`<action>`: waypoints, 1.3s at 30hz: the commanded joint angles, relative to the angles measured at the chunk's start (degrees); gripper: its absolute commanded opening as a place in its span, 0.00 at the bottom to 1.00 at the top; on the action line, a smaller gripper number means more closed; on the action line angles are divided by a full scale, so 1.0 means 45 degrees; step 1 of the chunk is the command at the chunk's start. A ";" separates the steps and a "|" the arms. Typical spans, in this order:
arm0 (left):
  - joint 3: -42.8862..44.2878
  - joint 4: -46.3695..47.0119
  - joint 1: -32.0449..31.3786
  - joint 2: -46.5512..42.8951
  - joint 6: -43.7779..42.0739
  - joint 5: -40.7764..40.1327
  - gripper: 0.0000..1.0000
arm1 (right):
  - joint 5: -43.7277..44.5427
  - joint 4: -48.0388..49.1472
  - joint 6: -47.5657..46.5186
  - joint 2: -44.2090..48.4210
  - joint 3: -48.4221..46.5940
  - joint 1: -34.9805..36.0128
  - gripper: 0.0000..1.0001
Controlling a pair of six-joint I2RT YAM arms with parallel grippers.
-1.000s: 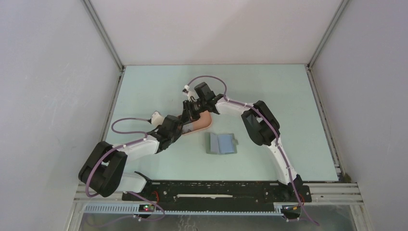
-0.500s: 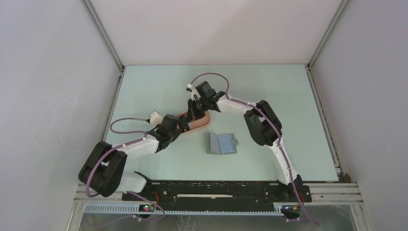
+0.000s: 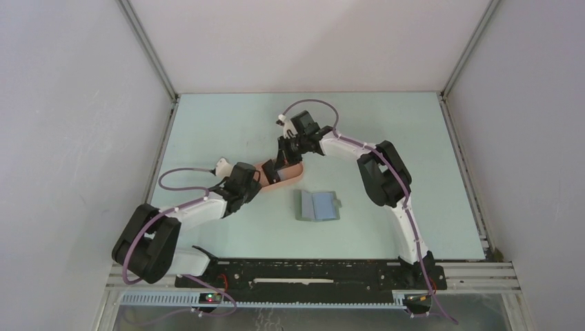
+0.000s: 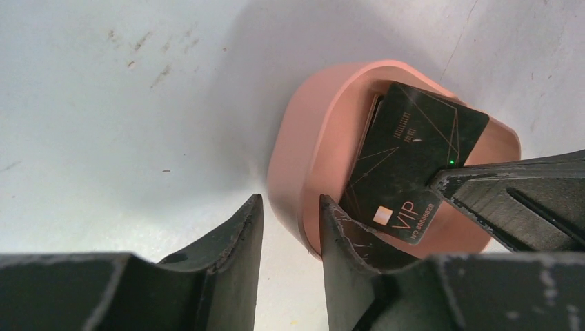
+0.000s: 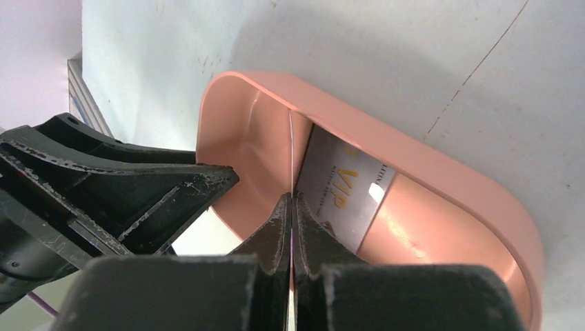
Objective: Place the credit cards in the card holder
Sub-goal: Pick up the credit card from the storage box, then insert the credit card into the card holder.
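Note:
In the left wrist view a black credit card point(image 4: 414, 165) printed "VIP" stands tilted in the pink oblong tray point(image 4: 303, 138), pinched at one edge by my right gripper point(image 4: 441, 181). In the right wrist view that card point(image 5: 291, 148) shows edge-on, with my right gripper point(image 5: 291, 200) shut on it. A grey credit card point(image 5: 345, 193) with gold lettering leans in the tray beside it. My left gripper point(image 4: 290, 201) is open, its jaws standing on either side of the tray's near end wall. The grey-green card holder point(image 3: 319, 205) lies open on the table, right of the tray.
The pink tray point(image 3: 290, 174) sits mid-table between both wrists point(image 3: 241, 181). The pale green table point(image 3: 386, 131) is bounded by grey walls and metal rails. Edges of further cards point(image 4: 372, 114) show behind the black one.
My right gripper has shut on the black card and its wrist has shifted slightly right. My left gripper's jaws have opened at the tray's end and the arm has drawn back a little.

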State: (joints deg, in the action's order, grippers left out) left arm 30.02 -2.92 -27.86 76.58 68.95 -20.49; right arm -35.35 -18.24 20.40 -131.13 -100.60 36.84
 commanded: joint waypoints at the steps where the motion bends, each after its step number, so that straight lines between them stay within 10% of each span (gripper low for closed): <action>1: 0.0468 -0.0212 0.0114 -0.0648 -0.0334 0.0150 0.40 | -0.0303 0.0251 -0.0508 0.1081 0.0046 -0.0171 0.00; 12: -0.0361 -0.1467 0.0127 -0.5505 -0.3959 0.0454 0.49 | -0.2020 0.0200 -0.1565 0.4136 0.1238 -0.1000 0.00; 21: -0.3085 0.2354 0.0116 -1.0329 -0.6526 0.5564 0.73 | -0.5349 -0.1806 -0.5196 0.7927 0.4126 -0.2019 0.00; 27: -0.4435 0.8587 -0.0657 -0.9185 -0.5722 0.9663 0.75 | -0.8442 -0.5237 -0.8651 0.9199 0.6052 -0.3264 0.00; 39: -0.4151 1.3411 -0.3070 -0.5331 -0.5940 0.7926 0.74 | -1.0497 -0.4586 -0.9096 0.9892 0.7452 -0.4143 0.00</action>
State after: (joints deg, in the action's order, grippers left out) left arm 11.14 44.93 -40.99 48.01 41.04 17.41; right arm -76.99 -39.22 -18.35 -89.36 -65.93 18.02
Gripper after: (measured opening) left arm 0.751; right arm 0.006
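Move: My right hand already pinches the black credit card over the storage box, whose middle is some 3 cm back from that hand and 4 cm below; the grey card lies there inside it. The card holder lies open about 14 cm back, 11 cm to the right and 5 cm down. From my left hand, the box's middle is about 2 cm ahead and 7 cm right, slightly lower, and the holder some 9 cm back and 20 cm right, a little below. Keeping the black card pinched, I draw my right hand up out of the box, then swing it back and right, high over the card holder's right side: about 18 cm up, easing down a few, with the wrist tilting up some 25 degrees. My left hand leaves the box's left end, rising some 18 cm, then going back and right, opening wider and turning from pointing forward-down to level and rightward. ##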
